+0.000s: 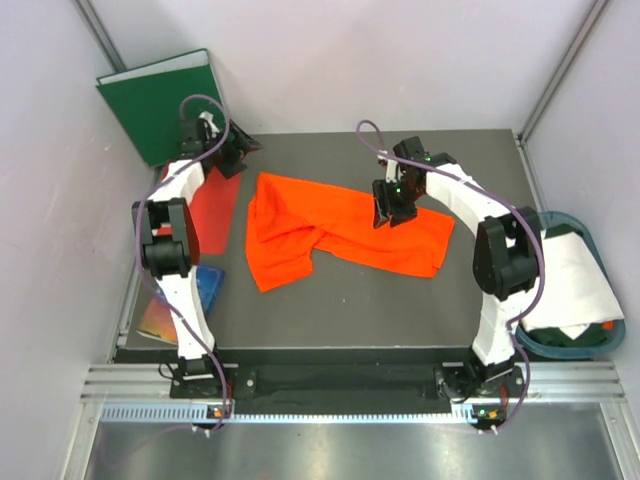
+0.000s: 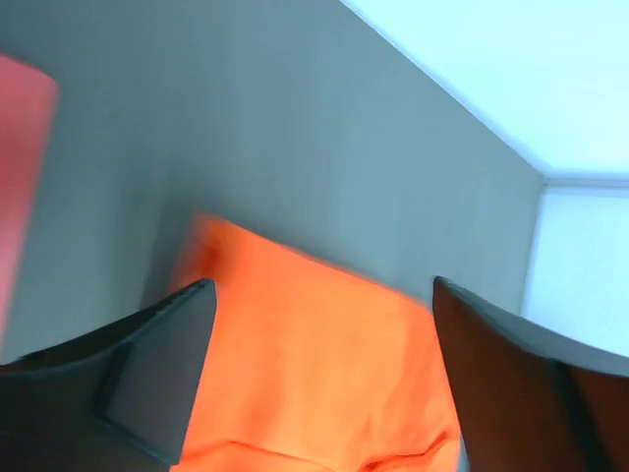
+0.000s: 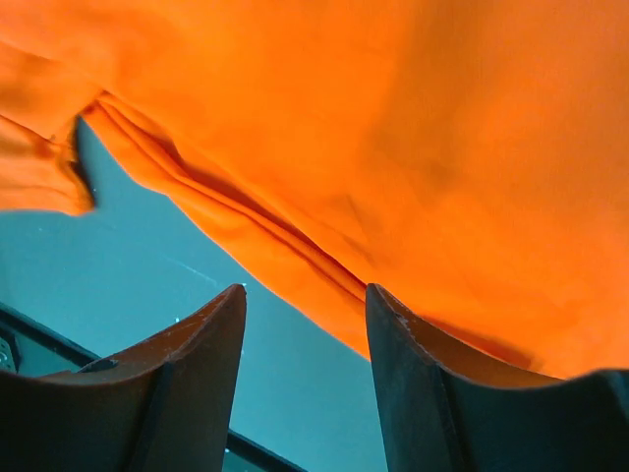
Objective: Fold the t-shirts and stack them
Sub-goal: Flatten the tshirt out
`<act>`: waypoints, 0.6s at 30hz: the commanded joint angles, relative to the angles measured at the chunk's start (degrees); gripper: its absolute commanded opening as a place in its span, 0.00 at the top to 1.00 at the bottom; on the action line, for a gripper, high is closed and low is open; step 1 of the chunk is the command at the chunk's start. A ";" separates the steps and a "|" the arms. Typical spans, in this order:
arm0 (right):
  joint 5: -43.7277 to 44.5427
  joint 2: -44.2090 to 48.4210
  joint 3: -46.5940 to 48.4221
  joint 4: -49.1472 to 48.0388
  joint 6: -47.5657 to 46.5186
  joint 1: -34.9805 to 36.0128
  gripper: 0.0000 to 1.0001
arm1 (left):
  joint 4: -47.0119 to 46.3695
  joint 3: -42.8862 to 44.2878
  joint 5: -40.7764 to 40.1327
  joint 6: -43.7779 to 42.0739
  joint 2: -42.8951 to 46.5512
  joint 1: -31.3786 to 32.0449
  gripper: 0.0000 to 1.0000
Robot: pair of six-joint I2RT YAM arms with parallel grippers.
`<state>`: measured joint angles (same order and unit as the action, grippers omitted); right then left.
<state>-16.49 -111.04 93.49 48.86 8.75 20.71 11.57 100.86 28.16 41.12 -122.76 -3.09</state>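
Observation:
The orange t-shirt [image 1: 340,232] lies loosely spread and wrinkled across the middle of the dark table. In the left wrist view, which is blurred, its cloth [image 2: 314,374] shows below and beyond wide-apart fingers. My left gripper [image 1: 238,152] [image 2: 322,283] is open near the table's back left, just off the shirt's upper-left corner, holding nothing. My right gripper [image 1: 392,215] [image 3: 306,288] hangs open over the shirt's right half. Its fingertips sit at a folded edge [image 3: 295,246] with bare table between them. The white t-shirt [image 1: 570,280] is draped over a basket at the right.
A green binder [image 1: 160,100] leans at the back left corner. A red folder [image 1: 213,205] lies flat under the left arm, with a colourful book [image 1: 185,300] nearer the front. The teal basket [image 1: 600,340] stands off the table's right edge.

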 commanded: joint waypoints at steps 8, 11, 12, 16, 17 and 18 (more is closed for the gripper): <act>0.76 4.35 -1.38 -4.04 2.32 -0.14 0.48 | -1.65 -16.55 7.53 -4.64 11.39 0.89 0.01; 0.32 3.29 -0.86 -4.04 2.32 -0.14 0.48 | 2.66 -20.51 7.17 -8.24 14.03 1.07 0.01; 0.23 3.03 -0.42 -3.86 2.23 -0.23 0.48 | 4.23 -21.48 6.30 -8.77 15.08 1.07 0.01; -0.03 1.97 0.72 -3.51 1.88 -0.14 0.48 | 9.16 -25.44 1.99 -12.11 17.20 1.07 0.04; 0.05 1.88 0.90 -3.51 1.79 -0.14 0.48 | 9.26 -26.23 1.11 -12.21 17.72 1.07 0.05; -0.12 1.88 0.90 -3.60 1.79 -0.14 0.48 | 9.43 -26.94 0.06 -12.38 19.04 1.16 0.05</act>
<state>-16.10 -109.78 91.68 46.63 10.57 20.71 17.32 76.58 32.49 32.80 -108.01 -1.63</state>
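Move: The t-shirt's left end, which I want next, lies about 17 cm back from my left hand, some 6 cm to its right and 11 cm below; the shirt's middle is as far back but roughly 22 cm right. The red folder lies about 12 cm back and 12 cm to the left of my left hand, also on the table. For my right hand, the shirt's middle is level with it, about 8 cm left and 7 cm down. I sweep my empty left hand back about 12 cm, out from beyond the shirt's far edge to above its left end, easing slightly to the right. I sink some 5 cm on the way, nearly all of it in the first half, and tip the fingers roughly 10 degrees further down while keeping them wide open, still clear of the cloth. ##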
